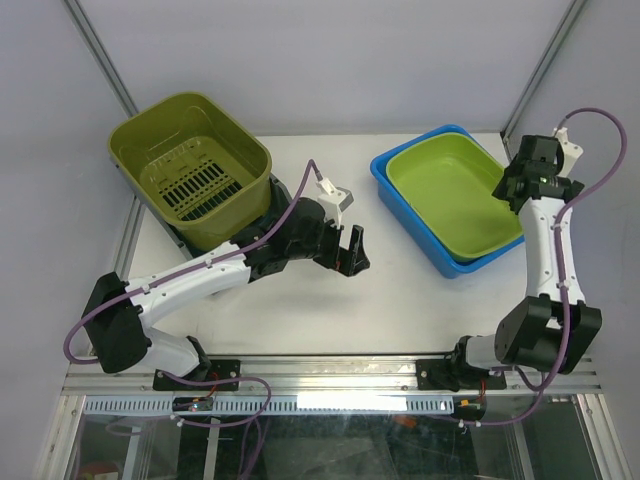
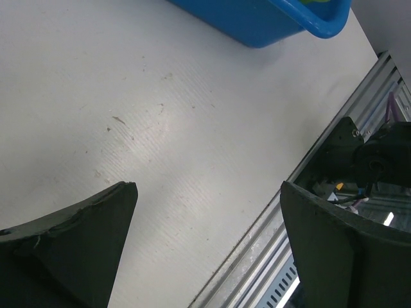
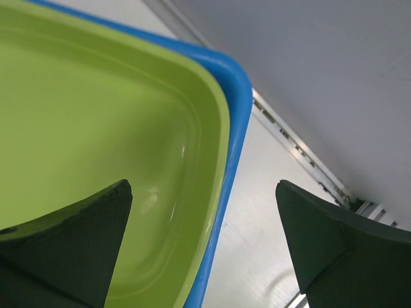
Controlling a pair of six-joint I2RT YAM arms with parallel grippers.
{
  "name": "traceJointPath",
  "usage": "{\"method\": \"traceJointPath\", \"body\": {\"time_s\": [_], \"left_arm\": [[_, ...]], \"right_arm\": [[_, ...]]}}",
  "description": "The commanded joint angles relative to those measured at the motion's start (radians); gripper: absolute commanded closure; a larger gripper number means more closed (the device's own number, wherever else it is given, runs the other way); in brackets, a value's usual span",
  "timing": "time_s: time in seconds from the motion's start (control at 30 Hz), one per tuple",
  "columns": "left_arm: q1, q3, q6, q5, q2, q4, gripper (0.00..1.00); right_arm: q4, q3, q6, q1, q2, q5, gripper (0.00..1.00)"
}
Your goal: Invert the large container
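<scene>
The large container (image 1: 236,212) is a deep olive-green bin with a slotted floor. It stands upright and open-side up at the back left of the table. My left gripper (image 1: 352,255) (image 2: 207,186) hangs open over bare table to the right of the bin, apart from it and holding nothing. My right gripper (image 1: 507,188) (image 3: 203,184) is open at the far right. One finger is over the lime tray (image 3: 96,128), the other is outside the blue tray's rim (image 3: 237,128), and it touches neither.
A shallow lime tray (image 1: 450,190) sits nested inside a blue tray (image 1: 392,188) (image 2: 257,19) at the back right. An aluminium rail (image 1: 330,372) (image 2: 270,256) runs along the near table edge. Frame posts rise at both back corners.
</scene>
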Motion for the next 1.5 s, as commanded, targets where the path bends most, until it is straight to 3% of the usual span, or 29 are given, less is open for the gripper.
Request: {"method": "traceJointPath", "body": {"time_s": [0.0, 0.43, 0.63, 0.93, 1.1, 1.27, 1.33, 1.47], "left_arm": [[-0.012, 0.05, 0.002, 0.02, -0.017, 0.024, 0.01], [-0.014, 0.072, -0.024, 0.032, -0.006, 0.005, 0.01], [-0.015, 0.077, -0.039, 0.033, -0.001, -0.003, 0.01], [-0.016, 0.074, -0.039, 0.027, -0.005, -0.006, 0.01], [-0.016, 0.068, -0.039, 0.024, -0.004, -0.006, 0.01], [-0.016, 0.068, -0.041, 0.026, 0.003, -0.005, 0.01], [-0.017, 0.063, -0.041, 0.025, 0.001, -0.003, 0.01], [-0.018, 0.049, -0.037, 0.021, -0.009, 0.001, 0.01]], "right_arm": [[0.148, 0.033, -0.096, -0.066, 0.028, 0.005, 0.01], [0.136, 0.186, -0.125, -0.138, 0.335, -0.178, 0.02], [0.167, 0.148, -0.131, -0.152, 0.336, -0.224, 0.02], [0.134, 0.181, -0.123, -0.179, 0.412, -0.419, 0.02], [0.125, 0.165, -0.094, -0.179, 0.366, -0.512, 0.05], [0.119, 0.135, -0.065, -0.182, 0.297, -0.524, 0.2], [0.121, 0.122, -0.057, -0.188, 0.288, -0.522, 0.32], [0.12, 0.102, -0.047, -0.197, 0.28, -0.526, 0.47]]}}
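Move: The right-end rim of the light-green container, which sits nested in the blue one, is about 7 cm ahead of my right hand, 3 cm to its right and some 10 cm below. The blue container's middle lies some 7 cm ahead, 12 cm to the left and 16 cm below. From my left hand, that same green rim is roughly 12 cm ahead, 34 cm to the right and 7 cm below. I swing my right hand forward about 7 cm and down nearly 10, drifting right at first, onto the green container's right-end rim. Then I roll the wrist some 20 degrees so the fingers point more steeply down, ease back left and slightly up, and half-close them astride the rim: one inside the green container, the other in the gap between it and the blue wall, touching the green rim. ##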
